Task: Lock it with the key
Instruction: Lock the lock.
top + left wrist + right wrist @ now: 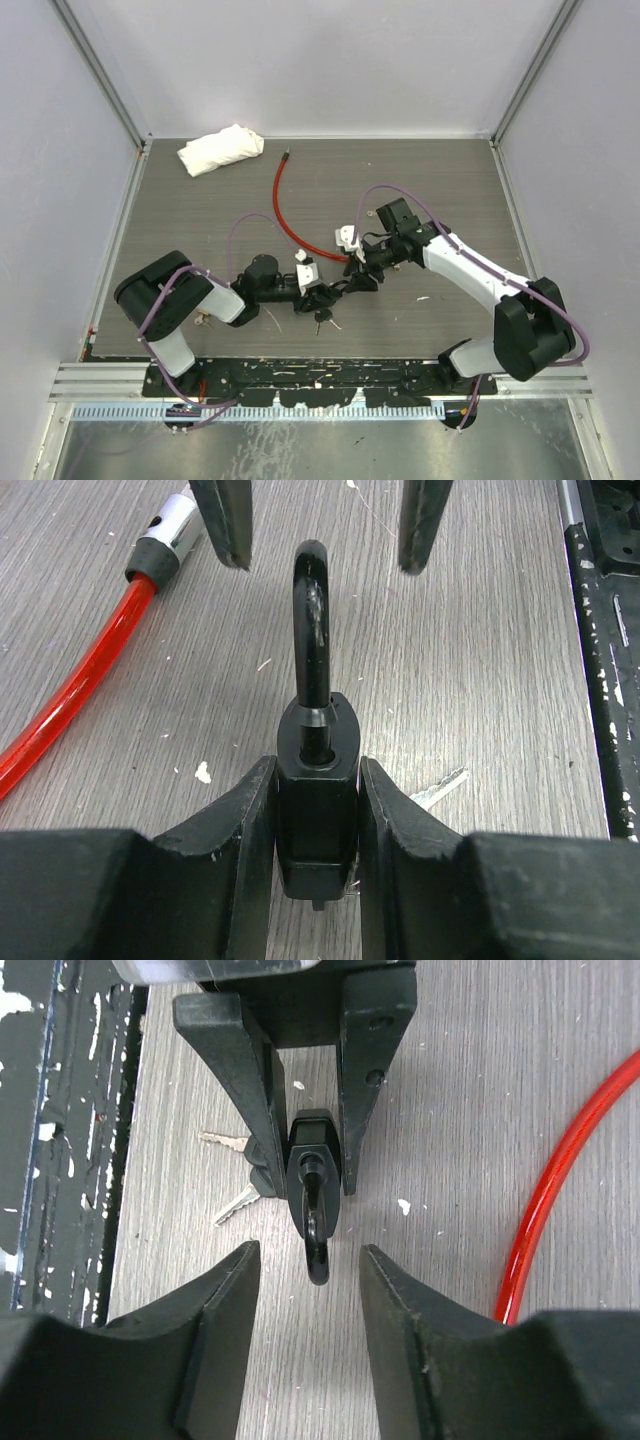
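Note:
My left gripper (317, 772) is shut on the body of a black padlock (316, 810), which lies flat with its shackle (311, 610) pointing away. Seen from the right wrist, the padlock (315, 1155) sits between the left fingers (255, 1090). My right gripper (308, 1253) is open, its tips on either side of the shackle end and not touching it. Silver keys (238, 1203) with black heads lie on the table just beside the padlock; one blade (440, 788) shows past the left finger. From above, both grippers meet near the padlock (330, 292), with the keys (322, 319) in front.
A red cable (285, 215) with a metal end (172, 520) curves across the grey wood table behind the grippers. A white cloth (221, 148) lies at the back left. The black base rail (300, 380) runs along the near edge.

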Robot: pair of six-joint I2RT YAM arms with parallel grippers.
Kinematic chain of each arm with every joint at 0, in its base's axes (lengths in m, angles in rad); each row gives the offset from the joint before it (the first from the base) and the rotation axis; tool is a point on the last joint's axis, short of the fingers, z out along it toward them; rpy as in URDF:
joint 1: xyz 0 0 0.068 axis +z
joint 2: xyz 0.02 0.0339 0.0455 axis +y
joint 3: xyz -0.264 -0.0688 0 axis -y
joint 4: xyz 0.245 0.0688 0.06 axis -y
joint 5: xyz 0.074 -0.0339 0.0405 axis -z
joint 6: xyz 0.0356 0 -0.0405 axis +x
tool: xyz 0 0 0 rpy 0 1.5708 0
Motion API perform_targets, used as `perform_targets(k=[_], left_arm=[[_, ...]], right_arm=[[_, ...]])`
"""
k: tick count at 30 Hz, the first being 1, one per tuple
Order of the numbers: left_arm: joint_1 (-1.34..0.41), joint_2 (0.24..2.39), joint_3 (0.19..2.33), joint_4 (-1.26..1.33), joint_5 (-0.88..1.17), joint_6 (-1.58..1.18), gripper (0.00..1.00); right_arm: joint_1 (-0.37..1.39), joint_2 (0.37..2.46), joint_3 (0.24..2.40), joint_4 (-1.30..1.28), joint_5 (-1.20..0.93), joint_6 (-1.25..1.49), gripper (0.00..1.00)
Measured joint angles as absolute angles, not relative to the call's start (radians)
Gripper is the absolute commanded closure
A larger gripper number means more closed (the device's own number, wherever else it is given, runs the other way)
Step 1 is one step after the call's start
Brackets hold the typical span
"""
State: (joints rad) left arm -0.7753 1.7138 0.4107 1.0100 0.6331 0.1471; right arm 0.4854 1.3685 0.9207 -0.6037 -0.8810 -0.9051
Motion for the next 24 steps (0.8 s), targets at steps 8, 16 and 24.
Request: perform_targets(k=[8, 16, 24], left_arm=[[-0.777, 1.713, 0.423, 0.980, 0.633, 0.152, 1.00], [-0.777, 1.713, 0.423, 0.968, 0.633, 0.158, 1.00], [-0.776, 1.721, 0.419, 0.987, 0.649, 0.157, 1.00]], right_arm=[[0.497, 1.410, 0.920, -0.615, -0.875, -0.936, 0.78], [0.512, 1.429, 0.925, -0.632, -0.850, -0.963, 0.99], [0.548, 1.420, 0.925, -0.611, -0.814, -0.941, 0.99]])
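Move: The tip of the lock's shackle lies about 2 cm below the right hand and 1 cm to its left. The lock body, already in the left fingers, is 4 cm left, 1 cm back and 6 cm down; the keys are some 6 cm left, 5 cm back and 9 cm down. From the left hand, the shackle tip is about 4 cm right, 1 cm ahead and 4 cm up. The right hand sinks about 2 cm and pinches the shackle's tip while the left fingers keep holding the body. ##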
